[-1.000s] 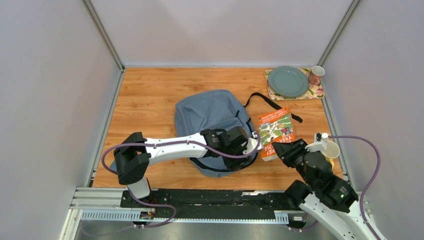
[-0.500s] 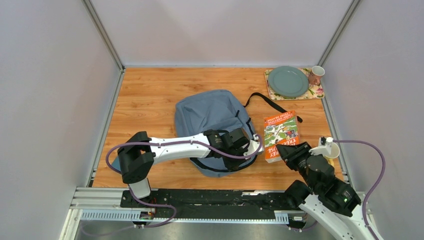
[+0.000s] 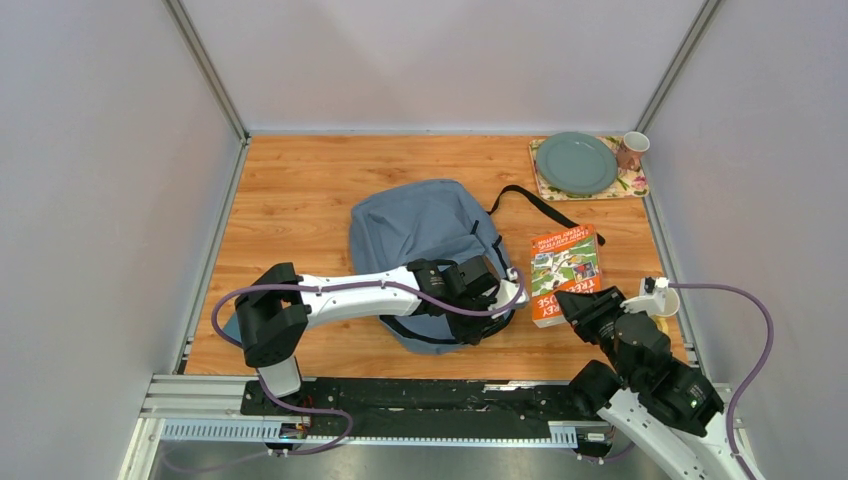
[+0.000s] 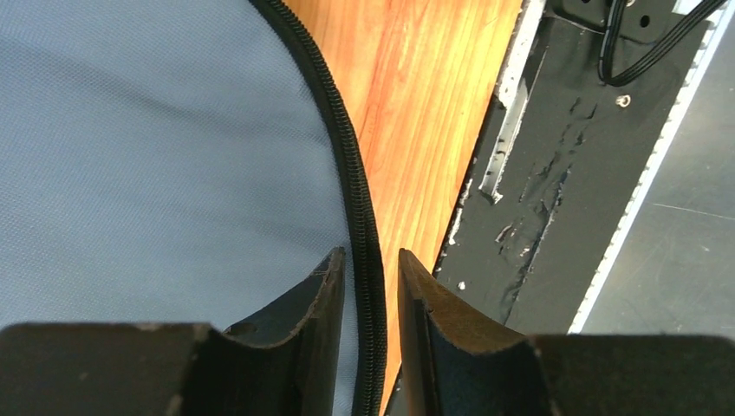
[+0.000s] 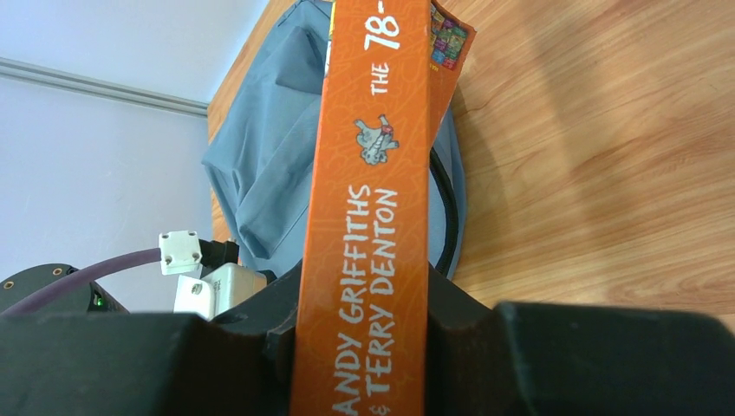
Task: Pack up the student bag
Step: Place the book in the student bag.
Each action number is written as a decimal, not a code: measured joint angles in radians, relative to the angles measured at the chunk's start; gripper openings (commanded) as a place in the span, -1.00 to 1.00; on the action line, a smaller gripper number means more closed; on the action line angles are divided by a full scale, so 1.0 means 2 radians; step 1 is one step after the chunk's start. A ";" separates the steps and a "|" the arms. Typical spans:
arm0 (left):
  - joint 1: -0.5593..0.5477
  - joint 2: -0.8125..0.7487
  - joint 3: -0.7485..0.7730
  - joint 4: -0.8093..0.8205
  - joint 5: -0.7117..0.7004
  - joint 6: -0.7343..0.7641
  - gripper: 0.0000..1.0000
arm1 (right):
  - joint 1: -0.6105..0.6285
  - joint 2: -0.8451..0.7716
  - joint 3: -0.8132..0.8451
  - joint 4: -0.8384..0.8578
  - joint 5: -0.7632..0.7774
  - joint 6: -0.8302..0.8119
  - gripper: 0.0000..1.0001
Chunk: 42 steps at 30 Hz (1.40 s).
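The student bag (image 3: pixel 415 225) lies flat in the middle of the wooden table, grey-blue with a dark zip (image 4: pixel 348 165) along its edge. My left gripper (image 3: pixel 503 301) hangs over the bag's near right corner. In the left wrist view its jaws (image 4: pixel 371 257) are open a narrow way and straddle the zip, with wood showing between the zip and the right finger. My right gripper (image 3: pixel 577 306) is shut on the spine of an orange book (image 3: pixel 563 262) just right of the bag. In the right wrist view the spine (image 5: pixel 374 165) runs up between the fingers (image 5: pixel 364 293).
A green plate (image 3: pixel 576 163) on a floral mat (image 3: pixel 633 186) and a mug (image 3: pixel 632 150) stand at the back right. A black strap (image 3: pixel 540 205) trails from the bag toward the book. A white cup (image 3: pixel 663 299) sits beside my right arm. A metal rail (image 4: pixel 555 173) borders the near edge.
The right gripper has carried the book a little to the right and nearer. The left gripper has settled slightly nearer along the bag's edge.
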 measured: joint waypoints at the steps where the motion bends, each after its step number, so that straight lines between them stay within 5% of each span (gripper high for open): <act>1: 0.000 0.000 0.000 0.002 0.004 -0.002 -0.30 | 0.000 0.000 0.000 0.000 0.001 0.000 -1.00; 12: 0.000 0.002 0.000 0.015 0.012 -0.011 -1.00 | 0.000 -0.004 0.000 -0.002 0.002 0.001 -1.00; 24: 0.000 -0.011 -0.013 0.036 -0.007 -0.017 -1.00 | 0.000 -0.013 0.000 -0.022 0.010 0.002 -1.00; 34: 0.023 -0.115 -0.020 0.059 -0.093 -0.043 -1.00 | 0.000 0.021 0.118 -0.073 0.035 -0.048 -1.00; 42: 0.066 -0.184 -0.019 0.092 -0.135 -0.054 -1.00 | 0.000 0.017 0.131 -0.106 -0.014 -0.022 -1.00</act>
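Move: The zipper edge of the student bag's flap runs between the left hand's open fingertips, about 1 cm below the hand point; the bag's body centres some 12 cm farther out and 8 cm to the left. The book, in the right hand, is roughly 15 cm right of the left hand, 10 cm ahead and 7 cm higher. From the right hand, that edge lies about 16 cm left, 4 cm back and 10 cm below; the yellow cup stands 20 cm right, nearly level fore and aft, 14 cm lower. The flap's zipper edge is pinched as the left fingers shut, the hand easing about 1 cm right; it is then pulled up some 15 cm and forward 10 cm with a little left, the fingers swinging to point more right and forward. The book stays gripped by its spine while the right hand waits, then rises about 5 cm and draws back and right, away from the bag. ##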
